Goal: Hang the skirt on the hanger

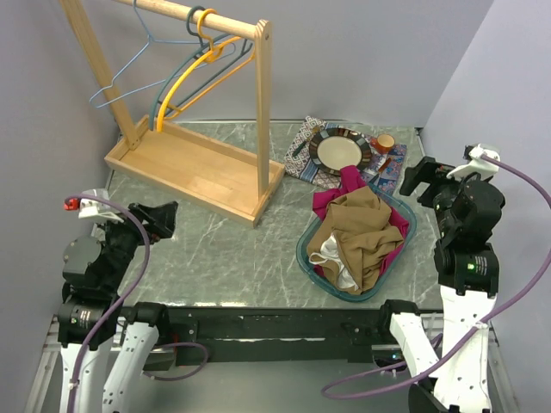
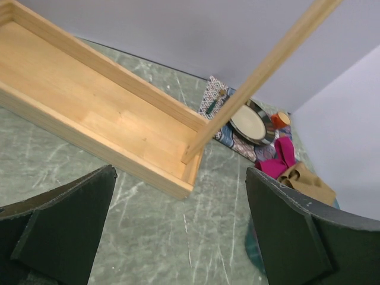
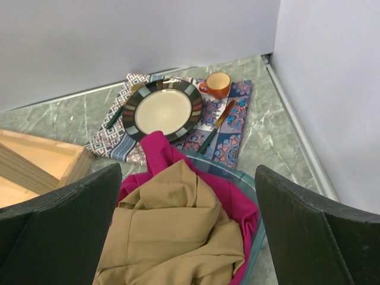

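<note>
A crumpled tan garment (image 1: 357, 232) (image 3: 172, 219) lies on top of a magenta one (image 1: 331, 200) (image 3: 154, 148) in a teal basket (image 1: 306, 258); I cannot tell which of them is the skirt. A yellow hanger (image 1: 185, 82), a teal hanger (image 1: 225, 62) and a light blue wire hanger (image 1: 138, 86) hang from the rail of a wooden rack (image 1: 194, 168) (image 2: 89, 119) at the back left. My left gripper (image 1: 157, 219) (image 2: 181, 196) is open over bare table near the rack's front corner. My right gripper (image 1: 422, 179) (image 3: 189, 196) is open just right of the basket, facing the clothes.
Behind the basket, a patterned placemat (image 1: 301, 159) (image 3: 234, 127) carries a plate (image 1: 340, 151) (image 3: 163, 110), an orange cup (image 1: 385, 141) (image 3: 218, 83) and cutlery. Walls close in the table at the back and on both sides.
</note>
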Available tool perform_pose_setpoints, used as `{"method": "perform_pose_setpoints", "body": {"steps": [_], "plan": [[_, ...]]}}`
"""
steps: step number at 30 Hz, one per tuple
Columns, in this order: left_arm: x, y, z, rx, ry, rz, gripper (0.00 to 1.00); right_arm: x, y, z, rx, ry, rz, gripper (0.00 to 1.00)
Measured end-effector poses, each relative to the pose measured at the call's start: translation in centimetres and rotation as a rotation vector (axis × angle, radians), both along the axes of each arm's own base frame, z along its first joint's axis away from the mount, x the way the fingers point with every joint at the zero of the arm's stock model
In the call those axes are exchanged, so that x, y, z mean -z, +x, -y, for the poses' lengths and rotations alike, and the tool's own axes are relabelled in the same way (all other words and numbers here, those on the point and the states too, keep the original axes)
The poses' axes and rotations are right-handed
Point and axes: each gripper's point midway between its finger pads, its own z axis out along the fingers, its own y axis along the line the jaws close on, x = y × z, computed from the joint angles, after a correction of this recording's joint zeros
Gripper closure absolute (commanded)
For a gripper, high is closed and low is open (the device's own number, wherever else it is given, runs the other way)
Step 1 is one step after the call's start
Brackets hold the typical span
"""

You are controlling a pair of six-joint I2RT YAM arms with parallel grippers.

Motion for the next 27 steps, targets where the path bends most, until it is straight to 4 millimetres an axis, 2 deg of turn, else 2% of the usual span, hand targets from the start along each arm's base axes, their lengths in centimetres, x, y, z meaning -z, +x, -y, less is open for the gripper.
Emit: {"method": "perform_pose_setpoints", "body": {"steps": [3, 6, 9, 12, 16, 24, 27], "plan": [[0.5, 0.0, 0.7, 0.04, 0.0, -0.01, 0.03, 0.2, 0.0, -0.2, -0.014, -0.002, -0.01, 0.0], [1.6, 0.1, 1.3, 0.074, 0.001, -0.033, 0.03, 0.3, 0.0, -1.4, -0.103, -0.05, -0.014, 0.0], [2.4, 0.2, 1.7, 0.096, 0.001, -0.051, 0.03, 0.9, -0.5, -4.1, -0.322, -0.19, -0.028, 0.0], [2.8, 0.3, 2.0, 0.117, 0.0, -0.055, 0.03, 2.3, -1.5, -6.7, -0.546, -0.304, -0.053, 0.0], [3.7, 1.0, 2.5, 0.144, 0.002, -0.061, 0.03, 5.3, -2.0, -8.6, -0.772, -0.409, -0.126, 0.0], [6.3, 2.9, 3.1, 0.182, 0.06, -0.122, 0.03, 12.8, -1.0, -9.4, -1.061, -0.49, -0.339, 0.01], [6.3, 2.9, 3.1, 0.189, 0.078, -0.114, 0.03, 14.8, -1.8, -11.9, -1.182, -0.507, -0.375, 0.01]]}}
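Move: Down in the basket, the khaki skirt lies about 12 cm to the right hand's left, 5 cm ahead and 25 cm below. The basket's middle is about 12 cm left and 3 cm ahead of this hand. The bunched magenta cloth shows some 21 cm ahead and 16 cm left, the plate roughly 36 cm ahead and 16 cm left. From the left hand the skirt is some 56 cm to the right, 17 cm ahead and 23 cm lower. Swinging its fingers counter-clockwise by well over 60 degrees and rolling its left side down, the open right hand first slides left, then sinks about 15 cm towards the skirt, ending some 12 cm farther left. The left hand, also open, comes down about 6 cm, easing right and forward towards the basket side. ##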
